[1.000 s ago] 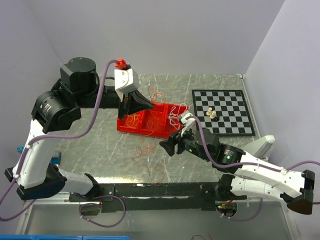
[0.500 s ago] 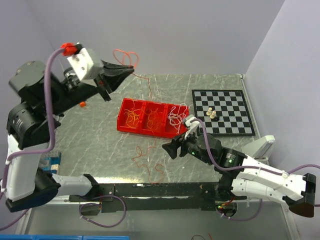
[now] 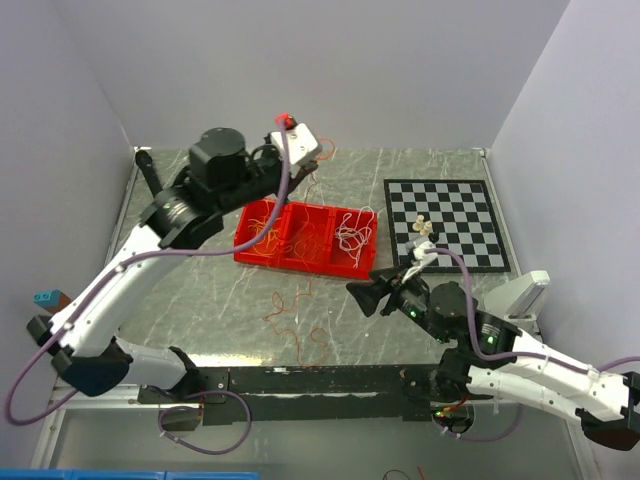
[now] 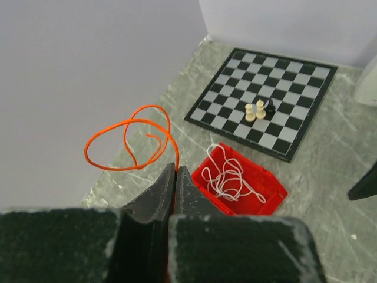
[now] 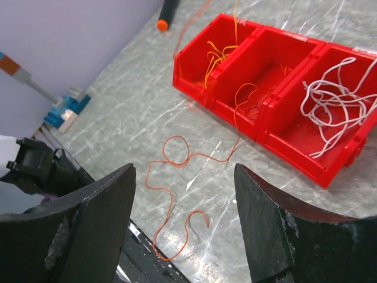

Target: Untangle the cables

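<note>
My left gripper (image 4: 175, 169) is shut on a thin orange cable (image 4: 126, 125) that loops up past its fingertips. In the top view it (image 3: 326, 153) hangs above the far edge of the red tray (image 3: 292, 263). The tray's three bins hold yellow-orange cables (image 5: 219, 54), orange cables (image 3: 308, 232) and white cables (image 5: 334, 105). A loose orange cable (image 5: 169, 197) lies curled on the table in front of the tray. My right gripper (image 5: 184, 172) hovers open above that cable, holding nothing.
A chessboard (image 3: 458, 205) with a few pieces (image 3: 423, 226) lies at the right, behind my right arm. A black stick with an orange tip (image 5: 165, 12) lies at the back left. A blue block (image 5: 63, 109) sits at the table's left edge.
My left arm swung to the left, then came back lower over the tray's far edge, still holding the orange cable. My right gripper drifted a little to the right.
</note>
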Robot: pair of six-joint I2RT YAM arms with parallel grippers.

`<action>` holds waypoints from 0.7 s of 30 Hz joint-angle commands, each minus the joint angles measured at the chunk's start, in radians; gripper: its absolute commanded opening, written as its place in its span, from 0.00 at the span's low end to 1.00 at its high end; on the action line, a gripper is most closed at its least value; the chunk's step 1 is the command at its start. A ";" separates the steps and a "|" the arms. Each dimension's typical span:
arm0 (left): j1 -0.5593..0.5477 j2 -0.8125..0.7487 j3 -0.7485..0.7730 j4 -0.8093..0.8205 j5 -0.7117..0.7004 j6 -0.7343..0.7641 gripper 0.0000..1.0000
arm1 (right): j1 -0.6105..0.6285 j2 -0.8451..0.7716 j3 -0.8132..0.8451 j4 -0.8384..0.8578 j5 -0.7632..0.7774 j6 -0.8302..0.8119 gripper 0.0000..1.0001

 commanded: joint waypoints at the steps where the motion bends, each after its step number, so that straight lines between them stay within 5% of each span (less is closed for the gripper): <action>1: -0.001 0.005 0.006 0.117 -0.045 0.041 0.01 | -0.004 -0.041 -0.021 0.003 0.036 0.026 0.74; 21: 0.002 0.080 0.120 0.217 -0.076 0.103 0.01 | -0.003 -0.053 -0.030 -0.005 0.039 0.021 0.72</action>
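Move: The orange cable in the left gripper hangs towards the red box's middle compartment, about 8 cm ahead of that hand, 1 cm left and some 42 cm below. Beside that compartment, the white cable is roughly 11 cm to its right and the yellow cable 10 cm to its left. The orange tail on the table lies about 13 cm back and 4 cm left of the left hand. From the open right hand, the middle compartment is around 20 cm ahead, 11 cm left and 22 cm down. Keep the left gripper shut on the orange cable and let it finish its dip, easing forward and down a little. Then raise it some 6 cm, ending about 5 cm higher and 2.5 cm farther forward, drawing the cable up from the red box and tilting the fingers up roughly 10 degrees. ##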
